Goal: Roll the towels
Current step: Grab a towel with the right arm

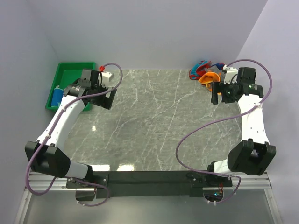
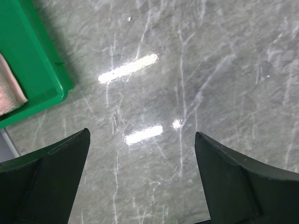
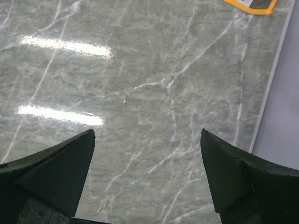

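An orange towel (image 1: 208, 77) and a red-and-blue patterned towel (image 1: 200, 69) lie bunched together at the table's far right. A blue towel (image 1: 57, 96), rolled, sits in the green tray (image 1: 70, 72) at the far left. A pale pink towel (image 2: 9, 91) shows in the tray (image 2: 37, 70) in the left wrist view. My left gripper (image 1: 103, 99) is open and empty over bare table just right of the tray; it also shows in the left wrist view (image 2: 141, 134). My right gripper (image 1: 217, 94) is open and empty just short of the orange towel (image 3: 252, 4); it also shows in the right wrist view (image 3: 147, 131).
The grey marble tabletop (image 1: 154, 121) lies between the arms. White walls close in at the back and both sides. The table's right edge (image 3: 271, 88) runs close beside my right gripper. Purple cables loop from both arms.
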{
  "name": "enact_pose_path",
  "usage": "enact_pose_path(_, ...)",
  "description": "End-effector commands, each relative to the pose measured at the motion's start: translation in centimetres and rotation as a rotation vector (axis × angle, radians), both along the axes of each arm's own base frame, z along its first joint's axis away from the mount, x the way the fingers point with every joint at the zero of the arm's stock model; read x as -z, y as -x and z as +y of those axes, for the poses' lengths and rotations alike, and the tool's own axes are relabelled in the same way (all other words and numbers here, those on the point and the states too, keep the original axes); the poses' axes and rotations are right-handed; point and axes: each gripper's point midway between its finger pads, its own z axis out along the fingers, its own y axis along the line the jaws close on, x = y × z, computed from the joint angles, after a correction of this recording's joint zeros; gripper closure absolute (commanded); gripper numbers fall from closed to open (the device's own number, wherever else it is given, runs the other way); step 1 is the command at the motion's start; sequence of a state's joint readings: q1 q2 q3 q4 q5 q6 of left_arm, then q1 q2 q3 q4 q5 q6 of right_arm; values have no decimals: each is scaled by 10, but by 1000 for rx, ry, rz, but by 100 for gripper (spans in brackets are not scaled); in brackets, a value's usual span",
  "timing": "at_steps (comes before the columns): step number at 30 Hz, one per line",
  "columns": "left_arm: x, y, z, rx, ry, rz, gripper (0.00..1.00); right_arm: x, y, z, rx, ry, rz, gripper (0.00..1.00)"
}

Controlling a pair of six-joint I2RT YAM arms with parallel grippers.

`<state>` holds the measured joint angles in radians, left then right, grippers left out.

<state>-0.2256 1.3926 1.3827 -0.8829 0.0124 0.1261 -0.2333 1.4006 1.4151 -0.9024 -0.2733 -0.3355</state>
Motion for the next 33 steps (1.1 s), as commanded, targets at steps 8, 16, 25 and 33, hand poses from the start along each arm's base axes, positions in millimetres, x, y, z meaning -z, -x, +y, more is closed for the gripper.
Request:
enact_pose_path(8, -22, 5, -8, 115, 0, 11, 0, 30, -62, -58, 61, 191, 19, 3)
enact_pose_path(16, -24, 25, -2, 188, -49, 43, 1, 63, -149, -96, 110, 234, 82, 10)
enact_pose_path(25, -4, 40, 9, 141, -81, 82, 1, 86, -220, -124, 146, 305, 45, 21)
enact_pose_path(33, 3, 52, 13, 113, -82, 109, 0, 107, -234, -111, 119, 250, 26, 22)
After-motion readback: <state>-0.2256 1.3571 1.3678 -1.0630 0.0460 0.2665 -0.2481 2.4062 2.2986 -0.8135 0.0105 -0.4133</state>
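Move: The orange-and-grey towel lies roughly 26 cm ahead of the right hand, 7 cm to its right and 20 cm below. The red-and-blue towel is some 36 cm ahead and about 1 cm left of that hand, with the dark blue cloth about 40 cm ahead and 8 cm right, both also about 20 cm down. From the left hand the orange-and-grey towel is around 27 cm ahead, 64 cm right and 19 cm below. Forward in one quick reach of about 22 cm, sinking and swinging right roughly 12 cm each, the right hand comes over the near right corner of the orange-and-grey towel, by its white label. It rolls some 15 degrees, left side down; its empty fingers narrow slightly but stay well open, with no contact visible. The left hand eases back a few centimetres, turning slightly clockwise. ##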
